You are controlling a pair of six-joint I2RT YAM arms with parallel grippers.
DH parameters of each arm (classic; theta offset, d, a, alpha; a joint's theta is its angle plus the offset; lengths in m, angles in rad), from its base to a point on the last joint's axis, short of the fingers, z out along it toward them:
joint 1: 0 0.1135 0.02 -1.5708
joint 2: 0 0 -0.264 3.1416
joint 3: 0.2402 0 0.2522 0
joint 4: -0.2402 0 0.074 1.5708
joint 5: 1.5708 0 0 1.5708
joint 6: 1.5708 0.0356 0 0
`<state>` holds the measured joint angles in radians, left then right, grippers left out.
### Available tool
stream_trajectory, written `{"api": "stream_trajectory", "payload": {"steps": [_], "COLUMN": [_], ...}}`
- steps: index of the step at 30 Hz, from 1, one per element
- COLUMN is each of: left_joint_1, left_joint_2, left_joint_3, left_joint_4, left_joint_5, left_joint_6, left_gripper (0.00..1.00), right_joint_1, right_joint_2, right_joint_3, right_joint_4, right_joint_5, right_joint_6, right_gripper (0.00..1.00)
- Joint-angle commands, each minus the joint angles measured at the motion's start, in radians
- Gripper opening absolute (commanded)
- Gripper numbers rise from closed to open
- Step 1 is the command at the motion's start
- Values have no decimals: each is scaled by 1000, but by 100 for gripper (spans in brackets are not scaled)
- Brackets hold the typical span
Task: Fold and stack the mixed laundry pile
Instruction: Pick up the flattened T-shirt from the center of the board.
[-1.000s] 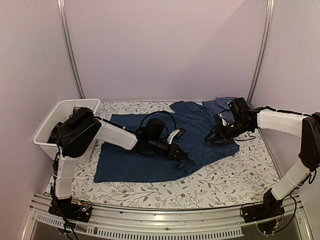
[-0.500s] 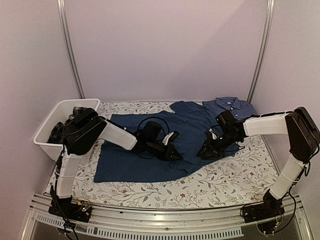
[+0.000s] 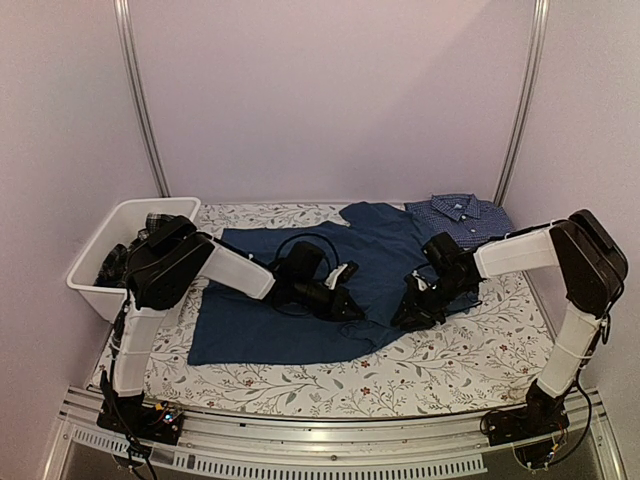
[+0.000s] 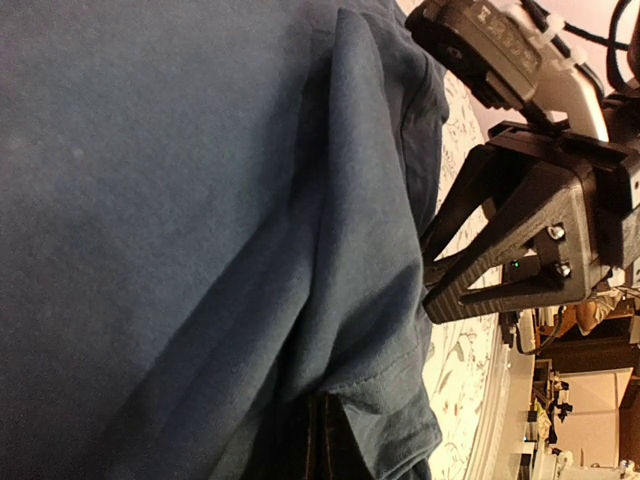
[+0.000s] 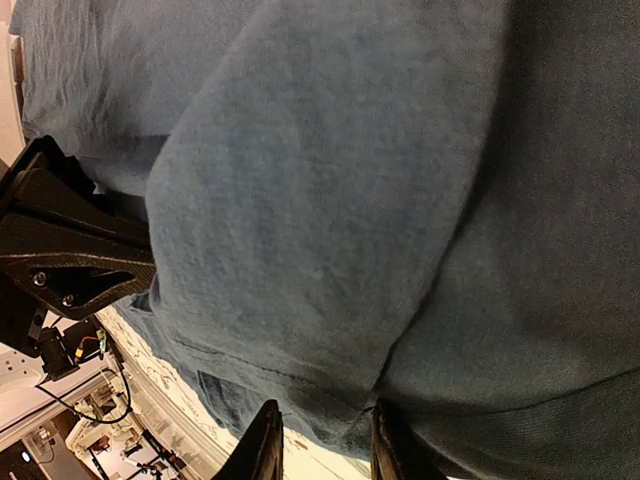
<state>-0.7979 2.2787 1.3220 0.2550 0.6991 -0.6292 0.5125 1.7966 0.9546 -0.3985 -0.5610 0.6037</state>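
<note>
A dark blue T-shirt (image 3: 250, 325) lies spread on the floral tablecloth, with a fold raised along its right part. My left gripper (image 3: 350, 306) is shut on that fold near the shirt's middle; in the left wrist view its dark fingertips (image 4: 325, 455) pinch the hem. My right gripper (image 3: 406, 318) sits at the shirt's right edge, and in the right wrist view the hem (image 5: 330, 395) is bunched between its fingers (image 5: 265, 445). A blue-and-white check shirt (image 3: 462, 213) lies folded at the back right. Dark plaid cloth (image 3: 112, 262) shows in the tub.
A white plastic tub (image 3: 95, 285) stands at the left edge, partly behind my left arm. The floral tablecloth (image 3: 450, 365) covers the table. The metal rail (image 3: 330, 440) runs along the near edge. The two grippers are close together, about a hand's width apart.
My right gripper moved from beside the check shirt down and left to the T-shirt's right edge and is closing on it. The left gripper stayed shut on the fold, shifting slightly left.
</note>
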Motion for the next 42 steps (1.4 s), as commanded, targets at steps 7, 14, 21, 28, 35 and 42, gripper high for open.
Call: {"api": "stream_trajectory", "payload": {"steps": [7, 14, 21, 28, 35, 42], "left_joint_1": [18, 18, 2, 7, 9, 14], "left_joint_2": [16, -10, -111, -452, -795, -1059], "left_joint_3": [12, 16, 18, -174, -476, -662], "left_joint_4": [-44, -69, -137, -267, -421, -560], "left_joint_5": [-12, -24, -59, -226, -361, -516], "left_joint_6": [28, 55, 159, 237, 154, -29], "left_gripper": [0, 0, 28, 63, 69, 84], "right_joint_1": [15, 15, 15, 45, 66, 67], "right_joint_2": [13, -112, -319, -711, -1276, -1412], "right_joint_3": [-1, -8, -62, -267, -373, -396], "right_joint_4": [43, -26, -104, -304, -751, -858], "right_joint_5": [23, 45, 36, -13, 0, -54], "right_joint_6": [34, 42, 66, 217, 500, 547], "right_gripper": [7, 0, 0, 0, 0, 0]}}
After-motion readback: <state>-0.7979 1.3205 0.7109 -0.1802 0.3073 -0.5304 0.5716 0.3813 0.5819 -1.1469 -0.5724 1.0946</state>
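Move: The fold of T-shirt fabric that my right fingers are about to shut on lies practically between them, about 1 cm left and 1 cm lower. My left hand, some 9 cm left of it and 3 cm farther out, still pinches the bunched T-shirt beside it. The T-shirt's right-hand corner is about 19 cm right and 8 cm ahead of my right hand; the folded checked shirt lies some 23 cm right and 37 cm ahead. I shut my right fingers on the fold and lift it about 9 cm, then draw it some 20 cm back and 10 cm to the right, towards the table's near edge, still rising a little. Meanwhile my left hand opens wide, lets go of the bunch, rises about 14 cm, then swings 17 cm left and somewhat back over the T-shirt, dipping at the end. ##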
